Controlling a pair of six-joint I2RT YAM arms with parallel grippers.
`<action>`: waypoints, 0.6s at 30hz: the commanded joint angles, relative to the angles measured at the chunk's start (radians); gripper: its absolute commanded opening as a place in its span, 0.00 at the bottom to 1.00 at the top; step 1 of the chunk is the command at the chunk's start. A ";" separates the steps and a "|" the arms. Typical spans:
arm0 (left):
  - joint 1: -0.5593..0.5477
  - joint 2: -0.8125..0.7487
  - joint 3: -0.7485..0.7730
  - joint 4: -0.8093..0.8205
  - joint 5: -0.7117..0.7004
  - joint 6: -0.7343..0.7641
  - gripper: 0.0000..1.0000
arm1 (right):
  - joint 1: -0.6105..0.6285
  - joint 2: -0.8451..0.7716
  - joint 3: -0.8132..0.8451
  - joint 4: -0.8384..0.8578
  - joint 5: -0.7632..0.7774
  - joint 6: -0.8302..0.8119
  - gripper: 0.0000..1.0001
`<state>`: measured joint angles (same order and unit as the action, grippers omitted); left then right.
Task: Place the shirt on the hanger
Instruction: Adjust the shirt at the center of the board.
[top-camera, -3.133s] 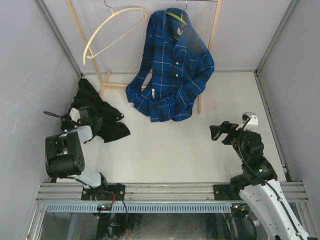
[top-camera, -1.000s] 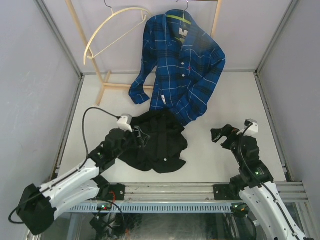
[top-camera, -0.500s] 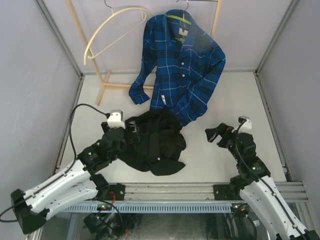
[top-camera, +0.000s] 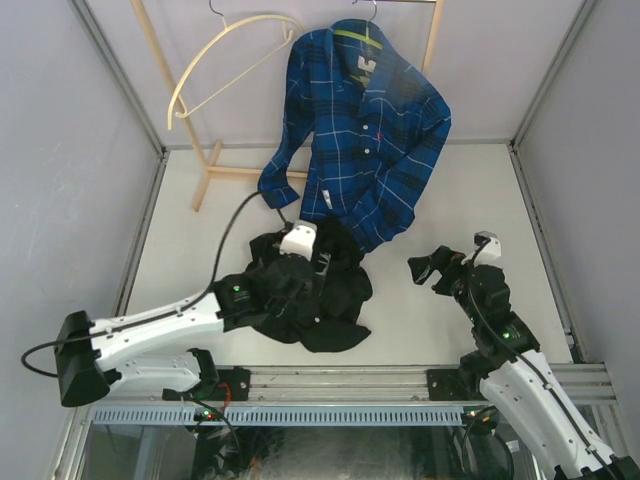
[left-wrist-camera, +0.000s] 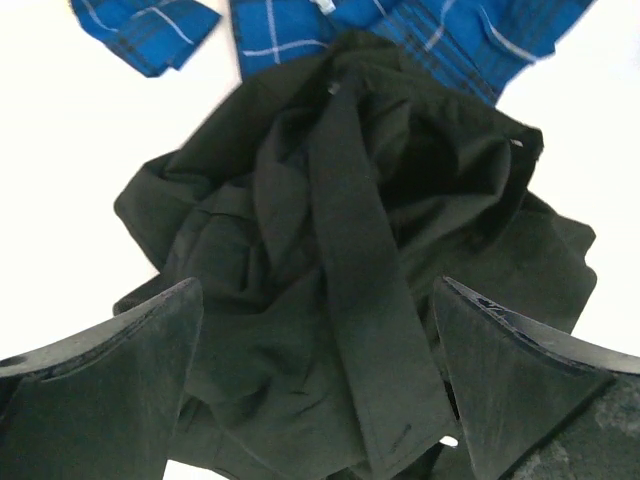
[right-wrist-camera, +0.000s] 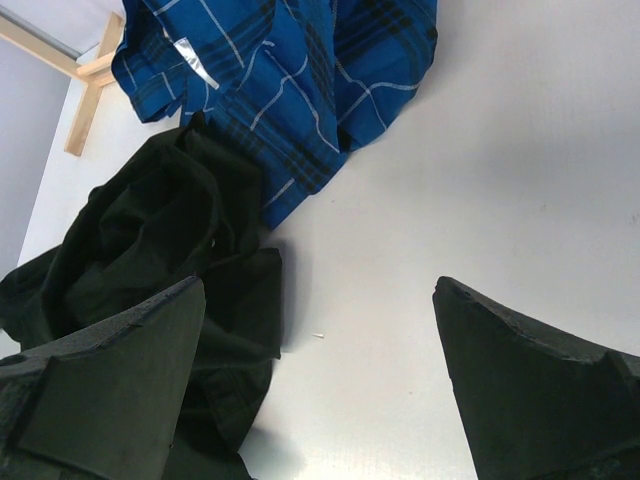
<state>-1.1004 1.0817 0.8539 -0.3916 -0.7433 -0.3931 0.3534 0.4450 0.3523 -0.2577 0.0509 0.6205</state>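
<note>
The black shirt (top-camera: 325, 300) lies crumpled on the white table, just below the hem of the plaid shirt. My left gripper (top-camera: 316, 268) hovers over the pile, open, with the button placket (left-wrist-camera: 350, 270) between its fingers (left-wrist-camera: 110, 390) and nothing held. My right gripper (top-camera: 425, 268) stands open to the right of the shirt (right-wrist-camera: 150, 250), above bare table. The pale wooden hanger (top-camera: 225, 55) hangs bare by its metal hook from the rack at the back left, far from both grippers.
A blue plaid shirt (top-camera: 365, 130) hangs on its own hanger at the back centre, its hem touching the black pile. The wooden rack's leg and foot (top-camera: 205, 180) stand at the back left. Grey walls close in both sides.
My left gripper opened, letting go of the shirt, and swung right to sit over the pile. The right gripper drifted slightly left.
</note>
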 joint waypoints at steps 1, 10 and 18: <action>-0.028 0.073 0.079 0.020 0.048 0.036 1.00 | 0.007 0.004 -0.003 0.050 0.006 -0.003 0.96; -0.044 0.215 0.136 -0.066 -0.043 0.068 0.86 | 0.008 -0.001 -0.005 0.045 0.013 -0.002 0.96; -0.045 0.250 0.147 -0.175 -0.198 0.083 0.65 | 0.009 -0.003 -0.011 0.045 0.016 0.000 0.96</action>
<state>-1.1416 1.3224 0.9424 -0.4980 -0.8154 -0.3286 0.3553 0.4469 0.3447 -0.2565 0.0528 0.6209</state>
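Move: Almost straight below the left hand, some 9 cm down and about 2 cm ahead, lies the middle of the bunched black shirt. The hanging blue shirt's hem is roughly 8 cm ahead and 9 cm to the right, its loose cuff about 18 cm ahead and 6 cm left. The rack foot stands some 17 cm ahead and 23 cm left. From the idle right hand the black shirt lies about 22 cm left, roughly level ahead, 7 cm lower. Sinking about 4 cm onto the middle of the black shirt, the left hand first swings under 3 cm to the right, then comes back left by roughly 2 cm. The wrist rolls nearly 20 degrees on the way, its left side rising, and the wide-open fingers begin to close, narrowing by about a third over the cloth; whether they touch it can't be seen. ##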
